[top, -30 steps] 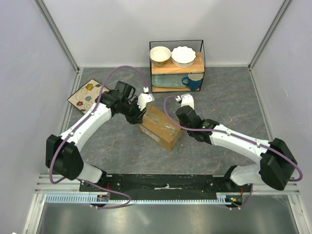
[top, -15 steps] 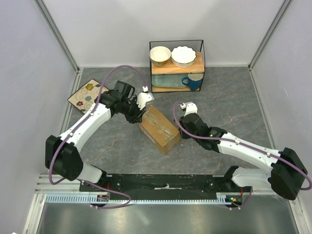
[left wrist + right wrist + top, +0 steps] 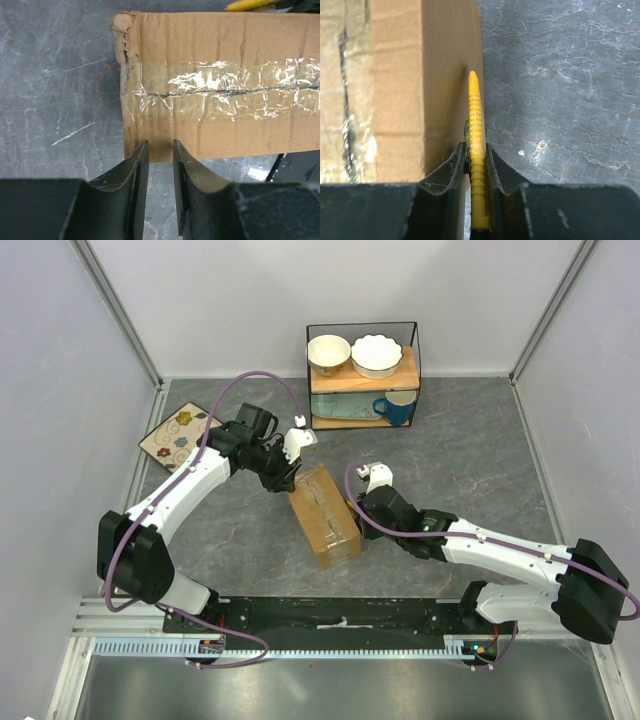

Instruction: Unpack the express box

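Note:
The express box (image 3: 322,512), a brown carton with clear tape along its top seam, lies at an angle in the middle of the table. My left gripper (image 3: 283,478) is at the box's far left end. In the left wrist view its fingertips (image 3: 161,150) stand a narrow gap apart with nothing between them, at the edge of the box (image 3: 220,80). My right gripper (image 3: 352,508) is against the box's right side. It is shut on a yellow utility knife (image 3: 476,115), whose tip lies along the box wall (image 3: 395,85). No white label shows.
A wire shelf rack (image 3: 362,375) at the back holds two bowls, with a blue mug (image 3: 395,408) on its lower level. A floral square tile (image 3: 178,435) lies at the far left. Side walls enclose the table.
The box has turned and slid toward the near edge. My right gripper with the knife came in from the box's far right to its right side. The left gripper stayed at the far end.

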`<state>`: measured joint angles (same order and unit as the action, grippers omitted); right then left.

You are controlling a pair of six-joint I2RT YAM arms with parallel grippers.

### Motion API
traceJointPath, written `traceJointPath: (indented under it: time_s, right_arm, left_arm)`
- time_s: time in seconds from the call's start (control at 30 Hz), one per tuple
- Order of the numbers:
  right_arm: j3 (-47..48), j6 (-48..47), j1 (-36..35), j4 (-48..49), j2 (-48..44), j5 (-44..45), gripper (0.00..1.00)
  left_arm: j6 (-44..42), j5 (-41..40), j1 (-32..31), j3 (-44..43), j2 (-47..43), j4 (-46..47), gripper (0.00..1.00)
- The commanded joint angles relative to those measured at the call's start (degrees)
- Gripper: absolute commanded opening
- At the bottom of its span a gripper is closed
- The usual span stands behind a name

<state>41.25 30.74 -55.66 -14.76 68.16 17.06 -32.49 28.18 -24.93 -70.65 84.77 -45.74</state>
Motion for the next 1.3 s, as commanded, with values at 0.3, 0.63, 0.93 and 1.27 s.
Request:
traceJointPath:
  time_s: [0.3,0.63,0.93,1.27]
  right_arm:
    - [7.78,-5.25,1.34,-6.05,-0.83,6.66,0.0]
    - [20.69,-12.46,2.93,-13.27,-9.27,-8.83,0.0]
    - [25.97,-15.18,3.01,-13.62,-7.34,-32.78,0.03]
    - [29.5,-19.93,1.78,-15.03,-5.41,-34.2,0.04]
  left_arm:
    - [-4.34,11.9,-0.21,1.31,-4.52,-15.88,0.34]
    - [-2.21,11.0,-0.12,-18.62,-9.37,-23.65,0.7]
    - [-10.12,25.25,-0.21,-29.54,-8.21,-31.34,0.99]
    - [-12.51,33.34,-2.31,-23.74,-11.39,-32.04,0.99]
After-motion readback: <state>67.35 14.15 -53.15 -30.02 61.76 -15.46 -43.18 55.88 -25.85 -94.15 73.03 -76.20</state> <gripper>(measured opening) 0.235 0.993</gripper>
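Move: The left hand has its part-closed fingers by the express box's far left corner, the box's middle some 8 cm back, 9 cm right and 5 cm below. The yellow knife, already in the right hand, lies about 5 cm back, 15 cm right and a little lower. From the right hand, the box's middle is about 2 cm back, 8 cm left and 3 cm below; its held knife is right at the fingers, some 2 cm left. Left hand draws back by the box, then opens wide; both rise some 18 cm, right swinging its knife leftward. ##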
